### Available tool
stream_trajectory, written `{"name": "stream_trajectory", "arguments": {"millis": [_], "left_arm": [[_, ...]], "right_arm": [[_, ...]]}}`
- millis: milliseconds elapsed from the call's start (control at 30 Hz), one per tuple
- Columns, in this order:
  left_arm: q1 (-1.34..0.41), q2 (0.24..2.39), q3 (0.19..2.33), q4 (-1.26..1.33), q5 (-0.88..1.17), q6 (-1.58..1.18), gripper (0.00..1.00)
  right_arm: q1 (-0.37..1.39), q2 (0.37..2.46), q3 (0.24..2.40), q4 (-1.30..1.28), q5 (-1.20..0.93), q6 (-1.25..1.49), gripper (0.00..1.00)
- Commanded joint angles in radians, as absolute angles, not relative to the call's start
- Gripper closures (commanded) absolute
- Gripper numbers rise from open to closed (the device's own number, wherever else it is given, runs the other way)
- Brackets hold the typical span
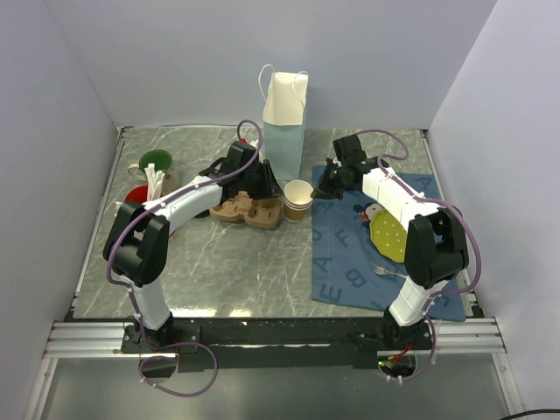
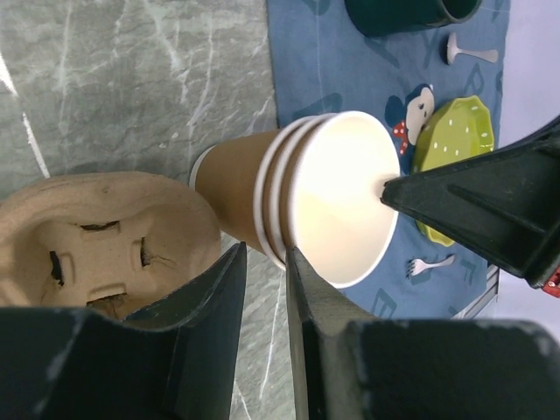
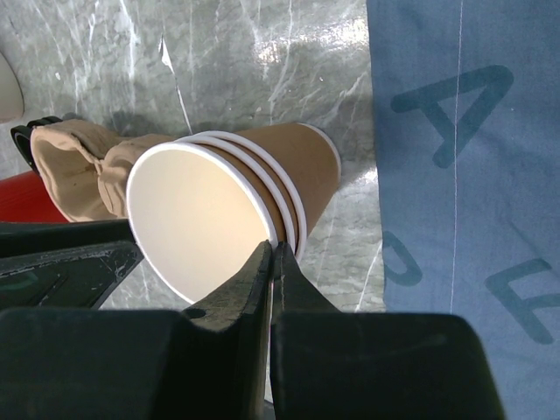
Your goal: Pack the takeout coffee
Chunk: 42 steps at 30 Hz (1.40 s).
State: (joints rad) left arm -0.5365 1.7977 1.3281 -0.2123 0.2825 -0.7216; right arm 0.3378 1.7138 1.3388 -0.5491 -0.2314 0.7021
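Observation:
The takeout coffee cups are tan paper cups with cream insides, three nested in one stack (image 1: 297, 199) (image 2: 337, 201) (image 3: 210, 219), standing upright on the marble beside the blue mat. My right gripper (image 1: 324, 185) (image 3: 273, 249) is shut on the rim of the innermost cup, and its black fingers (image 2: 472, 210) show in the left wrist view. My left gripper (image 1: 267, 188) (image 2: 265, 254) comes in from the opposite side. Its fingertips stand a little apart, and the rolled rims of the outer cups are caught between them.
A brown pulp cup carrier (image 1: 249, 212) (image 2: 96, 236) lies just left of the cups. Behind them stands a paper bag (image 1: 284, 122). On the blue mat (image 1: 350, 262) are a green plate (image 1: 389, 234), a fork (image 1: 385, 271) and a dark green mug (image 2: 394, 13). A red cup (image 1: 136, 194) sits far left.

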Motion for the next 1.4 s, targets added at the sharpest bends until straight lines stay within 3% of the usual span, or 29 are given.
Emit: {"name": "stream_trajectory", "arguments": {"millis": [0, 1033, 1233, 1367], "left_arm": [[-0.543, 1.74, 1.345, -0.227, 0.246, -0.741, 0.69], [-0.545, 1.796, 1.304, -0.179, 0.279, -0.758, 0.69], [-0.545, 1.778, 1.319, -0.184, 0.293, -0.75, 0.68], [-0.545, 1.772, 1.327, -0.201, 0.276, -0.738, 0.68]], "right_arm": [[0.337, 1.674, 1.359, -0.548, -0.235, 0.707, 1.0], [0.336, 1.677, 1.359, -0.549, -0.247, 0.706, 1.0], [0.35, 1.669, 1.453, -0.659, -0.167, 0.629, 0.73], [0.373, 1.678, 1.551, -0.712, -0.107, 0.511, 0.66]]}}
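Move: Left of the stacked paper cups, the left hand has its part-open fingers at the rims, with the stack's middle about 4 cm to its right and 5 cm below. The right hand is shut on the opposite side of the top rim, with the stack's middle 4 cm to its left, 1 cm ahead and 5 cm down. The drink carrier lies some 9 cm left of the left hand, level fore and aft, and the paper bag stands 14 cm ahead and 1 cm right of it. From the right hand, the dark green cup is about 9 cm ahead and 9 cm to the right. Keeping its pinch on the top cup's rim, the right hand stays still for most of the time, then opens its fingers to about a third and lifts up off the rim by roughly 2 cm, easing slightly right. The left hand stays at the opposite rims with its fingers part open, shifting only about half a centimetre to and fro. ##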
